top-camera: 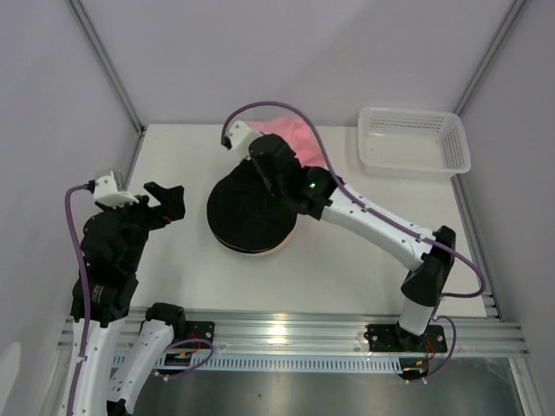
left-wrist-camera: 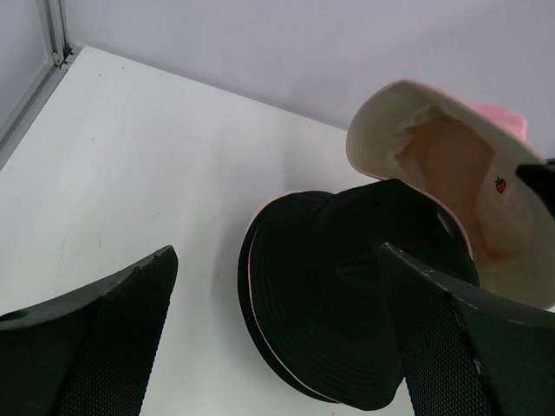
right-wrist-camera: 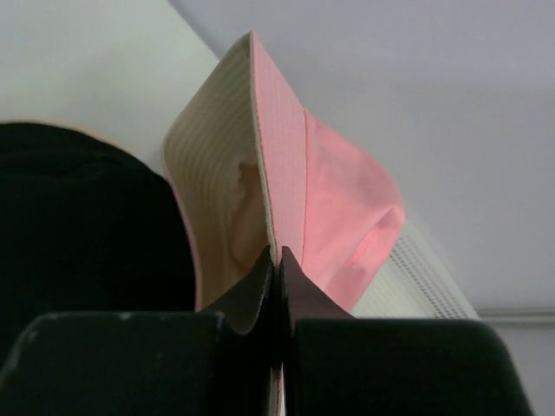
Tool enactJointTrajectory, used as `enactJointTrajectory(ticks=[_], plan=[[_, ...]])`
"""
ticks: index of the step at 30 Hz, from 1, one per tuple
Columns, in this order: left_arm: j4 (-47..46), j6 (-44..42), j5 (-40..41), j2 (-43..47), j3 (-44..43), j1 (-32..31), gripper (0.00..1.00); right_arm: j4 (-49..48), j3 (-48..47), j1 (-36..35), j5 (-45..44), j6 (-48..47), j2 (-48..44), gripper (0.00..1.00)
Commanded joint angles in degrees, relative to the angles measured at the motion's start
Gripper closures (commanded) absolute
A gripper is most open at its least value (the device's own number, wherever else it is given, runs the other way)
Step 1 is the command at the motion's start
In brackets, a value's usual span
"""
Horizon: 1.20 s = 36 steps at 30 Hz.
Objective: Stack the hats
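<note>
A black hat (top-camera: pixel 247 212) lies crown up in the middle of the table, on top of a stack; a tan rim (top-camera: pixel 264 252) peeks out under its near edge. In the left wrist view the black hat (left-wrist-camera: pixel 347 286) shows a thin light line between its dark layers. My right gripper (right-wrist-camera: pixel 277 256) is shut on the brim of the pink bucket hat (right-wrist-camera: pixel 338 199), which hangs tilted above the far side of the stack, its cream lining (left-wrist-camera: pixel 451 173) facing left. My left gripper (top-camera: pixel 169 201) stands open left of the stack, holding nothing.
A white lattice basket (top-camera: pixel 414 140) sits at the back right corner, just right of the pink hat (top-camera: pixel 290 132). Grey walls close the table at the back and sides. The right arm (top-camera: pixel 373 221) stretches diagonally over the table's right half.
</note>
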<state>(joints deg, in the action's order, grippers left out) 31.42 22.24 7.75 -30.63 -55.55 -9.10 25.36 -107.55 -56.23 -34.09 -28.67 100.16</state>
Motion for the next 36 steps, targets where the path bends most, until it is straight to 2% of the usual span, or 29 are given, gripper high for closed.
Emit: enactJointTrajectory(ticks=[1,3,4,7,9,14,18,23,28,29,36], plan=[[-0.66,-1.5,0.69,-0.83,0.53,0.58,0.0,-1.63,-0.99,-1.25,-15.56,-7.53,2.58,1.0],[-0.74,-1.24,-0.62,-1.88,0.44,0.75,0.01,-4.6,-0.65,-0.2,-18.2,-10.52,3.37,1.0],[-0.83,-1.15,-1.15,-2.24,0.44,0.75,0.01,-6.54,-0.21,0.41,-19.95,-14.97,3.46,1.0],[-1.36,-0.62,-2.38,-2.85,0.79,0.93,0.0,-12.0,-0.73,4.27,-19.01,-21.06,3.03,1.0],[-1.54,-0.27,-2.65,-2.94,0.88,1.19,0.0,-11.92,-3.53,7.53,-17.86,-21.78,3.02,1.0],[-2.24,0.17,-2.74,-3.2,1.15,1.37,0.0,-14.73,-5.57,10.26,-15.66,-25.56,2.76,1.0],[-3.2,0.79,-3.88,-4.34,0.97,1.54,0.01,-12.02,-5.4,9.65,-13.47,-22.59,3.81,1.0],[-2.85,0.87,-4.41,-5.58,1.05,1.63,0.0,-11.93,0.67,4.65,-12.15,-21.79,5.22,1.0],[-2.42,1.05,-3.27,-5.93,1.85,2.51,0.0,-2.62,-2.48,0.33,-3.04,-7.76,6.1,1.0],[-2.5,1.31,-3.18,-5.84,2.02,2.69,0.01,0.1,-3.8,-0.63,-1.79,-6.33,6.27,1.0],[-2.33,5.61,-2.21,-5.93,4.04,5.41,0.01,1.88,-5.74,-3.45,2.78,-2.28,5.49,1.0]])
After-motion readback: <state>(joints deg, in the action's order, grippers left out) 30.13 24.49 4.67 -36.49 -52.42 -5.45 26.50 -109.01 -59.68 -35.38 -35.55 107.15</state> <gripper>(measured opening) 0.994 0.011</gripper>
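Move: The black-topped hat stack lies nearly straight below the right hand, roughly 5 cm to its left and 24 cm down. The pink hat, already pinched by its brim, has its middle some 4 cm ahead, 8 cm right and 3 cm below that hand; the empty white basket stands about 25 cm ahead, 42 cm right and 33 cm below it. From the left hand, the stack is about 15 cm ahead, 15 cm right and 23 cm below. Still pinching the pink brim, right hand swings 14 cm right-forward, then returns lower over the stack; left sinks 4. ##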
